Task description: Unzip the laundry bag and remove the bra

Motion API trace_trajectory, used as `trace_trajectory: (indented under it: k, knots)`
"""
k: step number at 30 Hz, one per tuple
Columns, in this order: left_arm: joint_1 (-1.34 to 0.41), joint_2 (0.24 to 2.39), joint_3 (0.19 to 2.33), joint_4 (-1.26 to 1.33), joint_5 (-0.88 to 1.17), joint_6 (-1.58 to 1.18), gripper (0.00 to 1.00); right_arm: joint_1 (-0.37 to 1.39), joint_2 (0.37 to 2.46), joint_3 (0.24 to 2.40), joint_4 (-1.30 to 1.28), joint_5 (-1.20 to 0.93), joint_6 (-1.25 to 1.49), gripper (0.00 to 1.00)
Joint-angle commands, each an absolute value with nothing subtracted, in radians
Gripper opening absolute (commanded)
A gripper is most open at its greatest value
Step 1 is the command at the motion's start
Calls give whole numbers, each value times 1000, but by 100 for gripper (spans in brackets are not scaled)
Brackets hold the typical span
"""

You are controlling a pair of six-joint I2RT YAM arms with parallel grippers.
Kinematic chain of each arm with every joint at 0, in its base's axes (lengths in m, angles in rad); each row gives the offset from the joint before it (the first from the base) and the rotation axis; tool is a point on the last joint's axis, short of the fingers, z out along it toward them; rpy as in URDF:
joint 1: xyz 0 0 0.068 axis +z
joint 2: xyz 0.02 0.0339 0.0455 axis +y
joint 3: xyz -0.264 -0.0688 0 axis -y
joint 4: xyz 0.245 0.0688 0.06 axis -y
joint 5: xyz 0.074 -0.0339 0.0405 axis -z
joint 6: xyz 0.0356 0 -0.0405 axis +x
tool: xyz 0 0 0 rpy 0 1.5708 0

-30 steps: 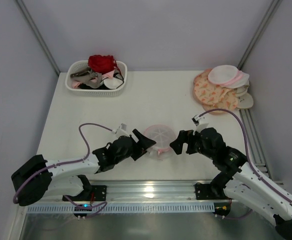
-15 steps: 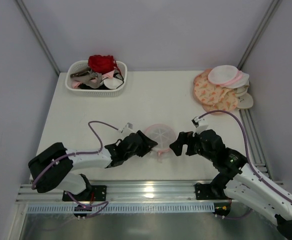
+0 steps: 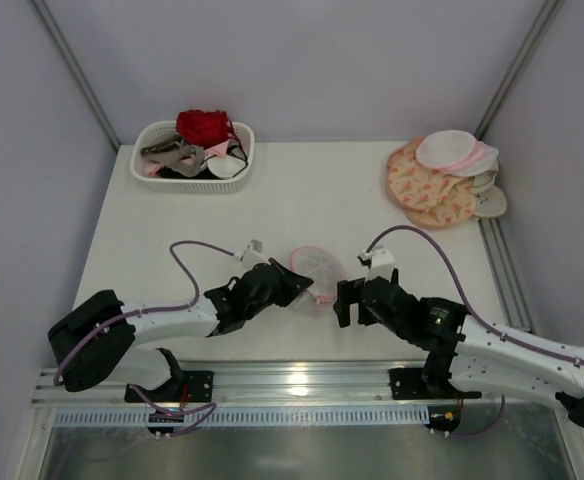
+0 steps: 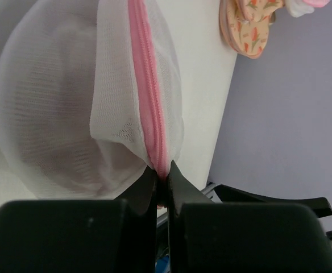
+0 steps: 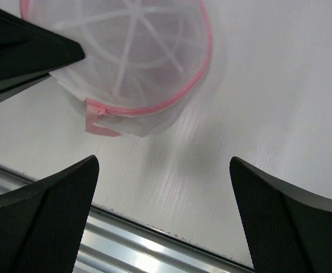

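The laundry bag (image 3: 318, 267), a small white mesh dome with a pink zipper rim, rests tilted on the table between both arms. My left gripper (image 3: 298, 289) is shut on its pink zipper rim (image 4: 146, 85), the fingertips pinching the seam at the bag's near-left edge (image 4: 162, 172). My right gripper (image 3: 341, 301) stands open just right of the bag and a little nearer, with nothing between its fingers (image 5: 163, 176). In the right wrist view the bag (image 5: 137, 51) shows white ribs and a pink pull tab (image 5: 99, 124). The bra is hidden inside the mesh.
A white slotted basket (image 3: 194, 170) with clothes, one red, stands at the back left. Peach-patterned round pouches (image 3: 430, 188) are stacked at the back right. A metal rail (image 3: 302, 380) runs along the table's near edge.
My left gripper has gone from open to shut on the bag's zipper rim, and the bag has tilted up. The right arm has dipped a little and its wrist has turned.
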State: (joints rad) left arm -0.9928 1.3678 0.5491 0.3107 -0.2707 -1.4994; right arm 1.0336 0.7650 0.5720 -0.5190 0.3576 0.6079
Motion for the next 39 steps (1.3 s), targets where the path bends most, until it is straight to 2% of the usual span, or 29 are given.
trace_trajectory:
  k: [1,3,8,10,11,12,14,15,21,24,30,39]
  knots:
    - [-989,1287,512,356,-316,-1560,0,1182,868,756,-766,929,806,99]
    - [-988,1266,494,400,-313,-1574,0,1282,974,817,-950,1053,983,99]
    - [-988,1207,462,439,-287,-1641,0,1305,1101,913,-1149,1163,1303,99]
    - [-988,1200,450,445,-272,-1673,0,1305,1034,869,-1032,1152,1185,100]
    - [-988,1198,430,459,-267,-1704,0,1305,988,839,-820,1081,1087,100]
    - [-988,1201,419,474,-265,-1721,0,1305,885,760,-684,1016,851,100]
    - [-988,1218,381,543,-256,-1774,0,1304,789,688,-436,852,711,99]
    - [-988,1227,367,575,-253,-1792,0,1305,731,649,-399,819,662,97]
    - [-988,1394,295,908,-192,-1948,0,1305,733,608,-272,599,629,82]
    - [-988,1471,290,1078,-173,-1994,0,1305,744,577,-203,534,647,78]
    - [-988,1608,285,1323,-170,-2026,0,1305,660,448,-84,425,715,76]
    - [-988,1677,302,1417,-118,-2045,0,1286,597,399,-117,457,738,76]
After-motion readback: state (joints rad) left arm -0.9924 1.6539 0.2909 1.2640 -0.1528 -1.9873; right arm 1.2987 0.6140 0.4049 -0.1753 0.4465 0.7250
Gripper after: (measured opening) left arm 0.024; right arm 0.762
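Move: The bag's zip pull hangs roughly 6 cm to the right hand's left, 3 cm ahead and a few centimetres below the open fingers. The bag's middle is about 8 cm left of that hand and 8 cm farther out, some 7 cm lower. From the left hand, which already pinches the bag's rim by the zip's end, the pull is about 3 cm to the right, 3 cm back and 4 cm below. The bag's rim stays pinched in the left fingers, which lift it, dip and lift again, about 3 cm up in all, while rolling some 40 degrees, left side down. The right hand swings right, forward and up, then sweeps about 9 cm left and back around the bag's near side, sinking late, its fingers narrowing to three-quarters open, touching nothing visible. ##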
